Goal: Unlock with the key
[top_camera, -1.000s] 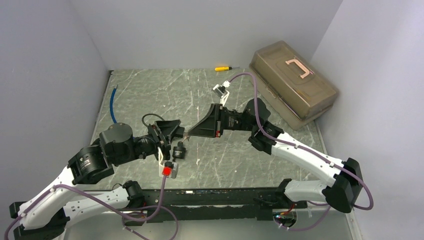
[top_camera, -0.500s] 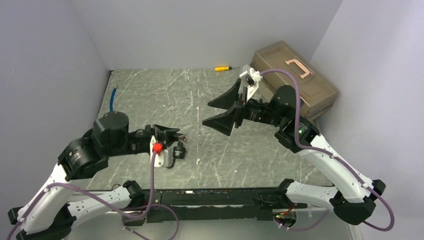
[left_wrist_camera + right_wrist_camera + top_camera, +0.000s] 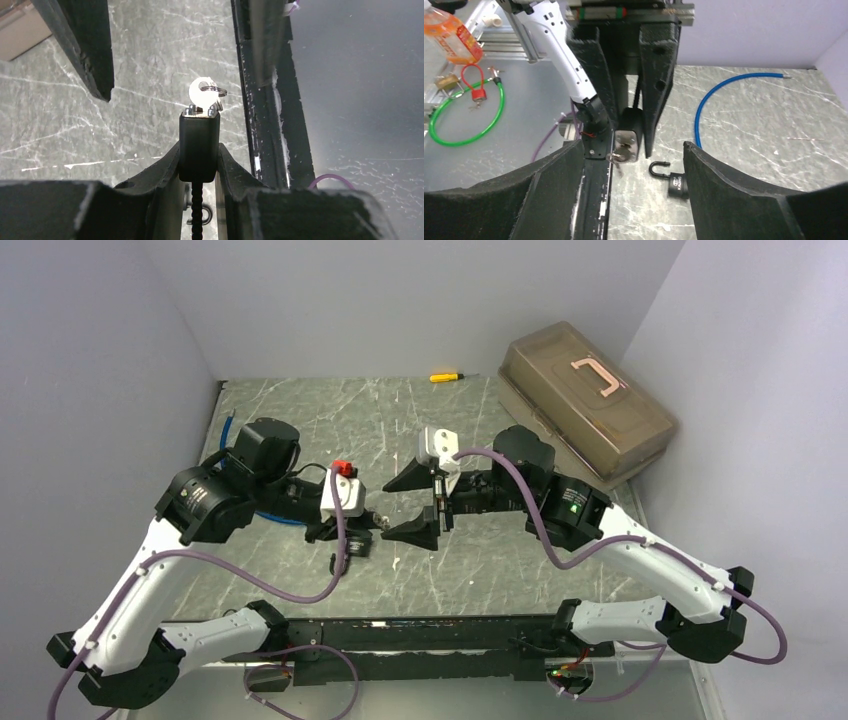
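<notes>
My left gripper [image 3: 199,150] is shut on the body of a black padlock [image 3: 199,142], which it holds off the table. A silver key [image 3: 204,94] with a small ring sticks out of the lock's end. In the right wrist view that padlock [image 3: 630,131] and key [image 3: 617,157] hang straight ahead, between the tips of my right gripper [image 3: 634,150]. Its fingers [image 3: 724,185] stand wide apart and touch neither. From above, the left gripper [image 3: 365,523] and right gripper [image 3: 408,505] face each other at mid-table. The held lock's shackle is hidden.
A second black padlock [image 3: 674,183] lies on the table just below the grippers. A blue cable [image 3: 704,100] curves along the left side. A brown toolbox [image 3: 590,410] sits at the back right, with a yellow screwdriver [image 3: 445,376] by the back wall.
My right gripper let go of the key, opened wide, drew back, then returned with its jaws turned around the lock. The left arm carried the padlock a little sideways.
</notes>
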Controlling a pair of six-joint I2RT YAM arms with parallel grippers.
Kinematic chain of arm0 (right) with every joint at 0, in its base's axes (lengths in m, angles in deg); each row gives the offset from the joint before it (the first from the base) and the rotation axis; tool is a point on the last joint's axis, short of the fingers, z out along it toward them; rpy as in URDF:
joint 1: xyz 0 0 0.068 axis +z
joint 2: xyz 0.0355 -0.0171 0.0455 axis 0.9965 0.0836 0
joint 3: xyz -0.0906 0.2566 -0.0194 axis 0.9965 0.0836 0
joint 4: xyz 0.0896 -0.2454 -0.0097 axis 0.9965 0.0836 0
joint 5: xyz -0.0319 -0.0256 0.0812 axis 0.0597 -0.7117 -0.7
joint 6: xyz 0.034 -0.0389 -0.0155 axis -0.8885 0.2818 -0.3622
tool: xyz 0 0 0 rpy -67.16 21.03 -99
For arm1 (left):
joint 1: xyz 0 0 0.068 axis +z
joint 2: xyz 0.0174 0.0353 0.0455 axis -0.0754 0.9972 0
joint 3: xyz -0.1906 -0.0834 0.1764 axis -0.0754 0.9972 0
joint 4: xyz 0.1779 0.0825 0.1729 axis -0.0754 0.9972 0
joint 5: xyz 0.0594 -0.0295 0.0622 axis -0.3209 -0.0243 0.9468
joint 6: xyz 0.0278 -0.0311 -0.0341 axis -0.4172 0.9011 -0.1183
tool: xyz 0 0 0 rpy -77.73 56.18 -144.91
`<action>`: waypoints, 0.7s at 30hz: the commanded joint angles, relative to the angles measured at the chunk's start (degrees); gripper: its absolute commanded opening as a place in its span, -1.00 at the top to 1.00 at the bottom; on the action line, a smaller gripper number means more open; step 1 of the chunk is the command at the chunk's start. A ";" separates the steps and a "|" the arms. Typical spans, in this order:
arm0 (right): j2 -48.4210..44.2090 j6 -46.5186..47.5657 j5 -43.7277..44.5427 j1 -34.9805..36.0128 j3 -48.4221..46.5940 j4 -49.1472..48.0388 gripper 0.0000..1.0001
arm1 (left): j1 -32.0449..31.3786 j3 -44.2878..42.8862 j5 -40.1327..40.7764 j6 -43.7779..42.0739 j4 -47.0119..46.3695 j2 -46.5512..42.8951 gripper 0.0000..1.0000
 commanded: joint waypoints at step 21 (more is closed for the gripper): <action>5.94 2.78 -0.47 2.57 -3.72 -4.44 0.45 | 0.19 -3.38 -2.64 2.91 -0.66 0.24 1.00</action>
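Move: The key stands in the black lock body that the left hand grips, its head some 4 cm to the left of the right hand, about 2 cm back and 3 cm below. The lock body lies about 3 cm further left beyond the key. The black padlock on the table is roughly 10 cm left, 8 cm ahead and 35 cm below. From the left hand, the key is about 5 cm right, level fore and aft, 2 cm lower. Slowly to the left and down, the right hand slides its fingers around the key standing in the end of the lock, about 2.5 cm across and 2 cm lower, closing them from wide to roughly half that gap, wrist almost unturned. The left hand keeps its grip on the lock body, shifting only about 1 cm up and slightly back. ##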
